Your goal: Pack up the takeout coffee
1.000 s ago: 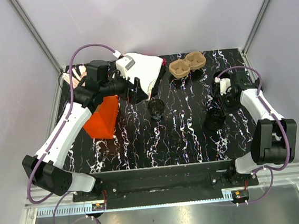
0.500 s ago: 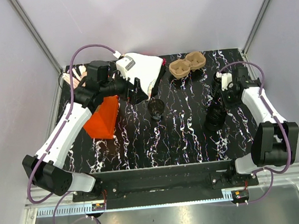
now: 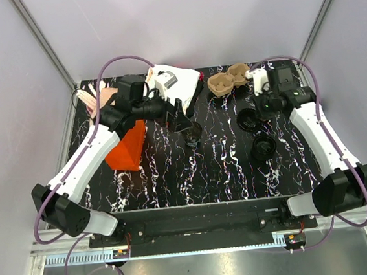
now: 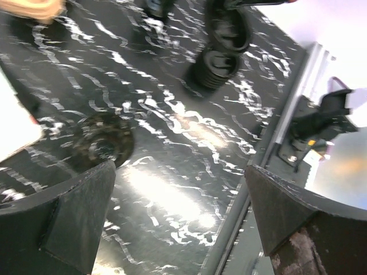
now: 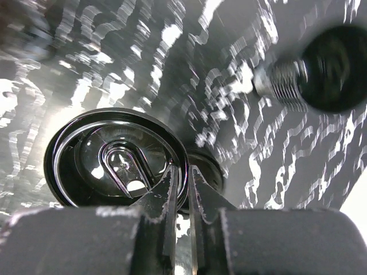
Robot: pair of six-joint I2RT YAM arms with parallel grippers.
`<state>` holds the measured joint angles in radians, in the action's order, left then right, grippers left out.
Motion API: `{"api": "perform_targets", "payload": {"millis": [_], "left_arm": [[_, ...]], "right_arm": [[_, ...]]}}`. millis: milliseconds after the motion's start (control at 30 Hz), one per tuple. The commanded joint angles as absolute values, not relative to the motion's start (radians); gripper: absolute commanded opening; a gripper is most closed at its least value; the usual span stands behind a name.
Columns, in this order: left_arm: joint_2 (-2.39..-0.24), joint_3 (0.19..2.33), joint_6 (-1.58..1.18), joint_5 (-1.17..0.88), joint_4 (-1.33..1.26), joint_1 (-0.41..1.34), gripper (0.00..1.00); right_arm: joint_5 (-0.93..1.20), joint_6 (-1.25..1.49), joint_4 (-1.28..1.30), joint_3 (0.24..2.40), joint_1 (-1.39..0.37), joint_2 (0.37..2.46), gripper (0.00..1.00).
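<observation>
One black takeout coffee cup stands on the table at the right; its ribbed side shows in the left wrist view. A second black cup stands mid-table, just below my open left gripper, and sits beside my left finger in the left wrist view. Nothing is between the left gripper's jaws. My right gripper is shut on the rim of a black round lid with a sip recess, one finger inside the rim and one outside. It is held above the table, near the tray.
A brown two-hollow cardboard tray lies at the back. A white bag sits behind the left gripper, with an orange bag under the left arm. A pink cup of stirrers stands at the back left. A blurred ribbed cup shows in the right wrist view.
My right gripper closed at the right-hand cup, then rose and moved back-left toward the tray with the lid. My left gripper shifted right, over the middle cup.
</observation>
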<state>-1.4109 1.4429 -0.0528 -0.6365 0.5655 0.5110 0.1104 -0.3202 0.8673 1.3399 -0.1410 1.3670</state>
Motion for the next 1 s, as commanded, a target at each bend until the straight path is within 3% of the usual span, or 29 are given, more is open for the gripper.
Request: {"api": "perform_targets", "payload": {"millis": [0, 433, 967], "left_arm": [[-1.462, 1.500, -0.110, -0.729, 0.500, 0.528, 0.99], [-1.526, 1.529, -0.170, -0.793, 0.468, 0.535, 0.99], [-1.595, 1.542, -0.209, -0.827, 0.445, 0.535, 0.99]], "right_arm": [[0.069, -0.278, 0.877, 1.456, -0.250, 1.359, 0.07], [-0.032, -0.256, 0.873, 1.649, -0.527, 1.471, 0.07], [-0.005, -0.238, 0.905, 1.743, -0.640, 1.523, 0.06]]}}
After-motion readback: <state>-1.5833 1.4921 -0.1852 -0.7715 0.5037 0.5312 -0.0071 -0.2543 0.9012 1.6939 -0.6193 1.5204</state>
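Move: The right hand has the black lid pinched by its rim, about 4 cm to its left. The left gripper's open jaws wait some 29 cm to its left, 9 cm higher and about level ahead; the clear cup is roughly 26 cm left, 5 ahead and 11 below, and the lid stack 6 back, 3 right and 14 below. From the left hand, the held lid is about 25 cm right, level ahead and 10 below; the cup is 8 ahead, 3 right and 20 below. Still pinching the black lid by its rim, the right hand carries it left about 17 cm and up some 8 cm to the left gripper's open jaws, slowing as it nears and swinging some 20 degrees counter-clockwise. The left hand comes to meet it, nearly 4 cm right and slightly down, tipping its fingers lower and keeping them wide open. ##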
